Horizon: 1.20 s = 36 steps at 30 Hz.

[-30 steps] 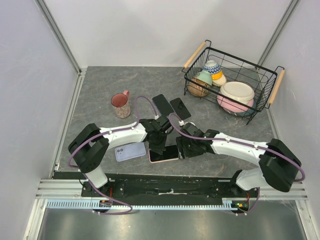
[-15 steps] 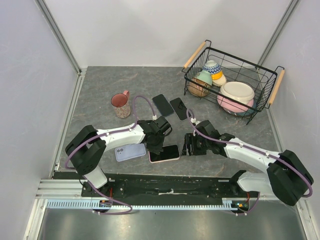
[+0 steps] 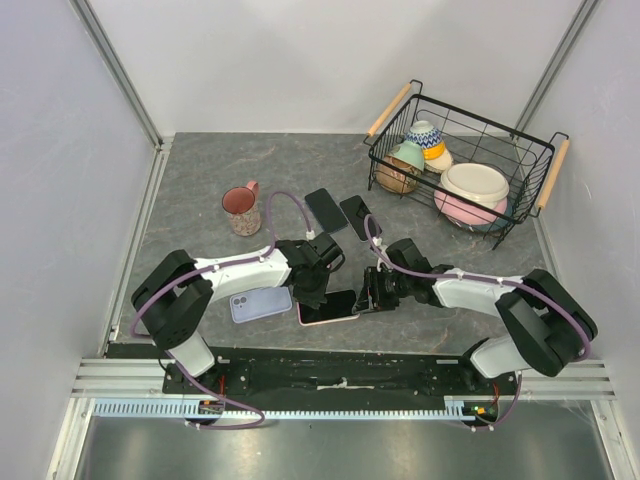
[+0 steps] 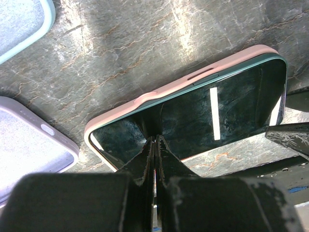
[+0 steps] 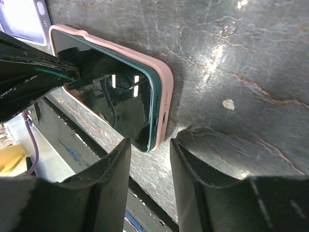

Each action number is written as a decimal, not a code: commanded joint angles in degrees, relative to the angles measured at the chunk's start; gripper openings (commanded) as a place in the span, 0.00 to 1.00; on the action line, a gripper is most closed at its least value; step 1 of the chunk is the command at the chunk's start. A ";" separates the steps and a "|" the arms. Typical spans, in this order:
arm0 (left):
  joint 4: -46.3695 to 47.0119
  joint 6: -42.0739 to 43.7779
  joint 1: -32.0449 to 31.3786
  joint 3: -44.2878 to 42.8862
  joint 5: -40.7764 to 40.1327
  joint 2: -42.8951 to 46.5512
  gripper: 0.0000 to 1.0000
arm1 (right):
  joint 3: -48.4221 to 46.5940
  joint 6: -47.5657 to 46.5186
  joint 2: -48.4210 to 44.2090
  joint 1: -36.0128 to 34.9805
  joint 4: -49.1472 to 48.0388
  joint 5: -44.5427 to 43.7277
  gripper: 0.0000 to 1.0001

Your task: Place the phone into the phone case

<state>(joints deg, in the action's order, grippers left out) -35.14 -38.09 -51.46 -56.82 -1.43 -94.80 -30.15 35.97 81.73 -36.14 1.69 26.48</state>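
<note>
A dark-screened phone (image 3: 330, 306) with a teal frame lies in a pink phone case (image 4: 183, 79) near the table's front edge. Its teal side (image 5: 155, 121) shows above the pink rim (image 5: 165, 92) at the end facing the right wrist camera. My left gripper (image 3: 315, 290) is shut, and its joined fingertips (image 4: 154, 139) press down on the phone's screen (image 4: 227, 106). At the phone's right end my right gripper (image 3: 368, 296) is low over the table. Its jaws stand apart with the corner of the phone and case between them.
A lilac case (image 3: 261, 303) lies left of the phone, with a mint-rimmed case (image 4: 19, 24) beside it in the left wrist view. Two dark phones (image 3: 326, 209) (image 3: 360, 216) lie behind the arms. A pink mug (image 3: 241, 210) stands left; a wire basket (image 3: 395, 168) of bowls sits back right.
My right gripper drew back to the right, then returned to the phone's right end with its jaws narrower. The left gripper stayed shut on the screen.
</note>
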 commanded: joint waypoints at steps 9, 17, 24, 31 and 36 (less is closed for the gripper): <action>-0.99 2.40 -1.45 -2.07 -2.00 -6.00 0.02 | 0.88 -1.77 4.92 0.02 1.82 -4.59 0.35; 1.12 2.40 -3.03 -5.49 0.72 -8.99 0.02 | 0.09 -1.69 8.18 -0.07 3.40 -8.11 0.22; 1.47 2.14 -4.44 -8.39 1.25 -12.16 0.02 | -2.63 -2.66 10.20 -2.79 9.81 -18.20 0.18; 2.26 1.26 -5.40 -7.87 1.08 -10.93 0.02 | -5.71 -0.81 13.01 -8.77 13.86 -28.68 0.09; 2.18 1.44 -5.32 -7.52 0.82 -9.52 0.02 | -5.53 -0.63 11.53 -8.86 12.90 -27.63 0.11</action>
<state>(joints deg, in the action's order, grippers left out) -37.12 -37.50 -56.27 -66.37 0.75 -103.00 -39.44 38.37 87.50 -42.94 14.31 14.02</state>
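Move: The phone already lies in the pink case; for the left hand, closed and low over its screen, their shared middle is about 3 cm to the right, 1 cm ahead and 1 cm below. From that hand the lilac case is some 14 cm to the left and 2 cm ahead, the light blue case roughly 9 cm left and 12 cm ahead. From the right hand, half open above the near right corner, the phone's middle is about 8 cm left, 3 cm ahead and 2 cm below. The phone's screen is stroked by the left hand's shut fingertips, which stay on it and slide about 5 cm to the right, past its middle towards the right hand. Meanwhile the right hand sinks about 1.5 cm onto the near right corner, closing its fingers to half their gap until they pinch the end rim, while its wrist steepens some 15 degrees. ##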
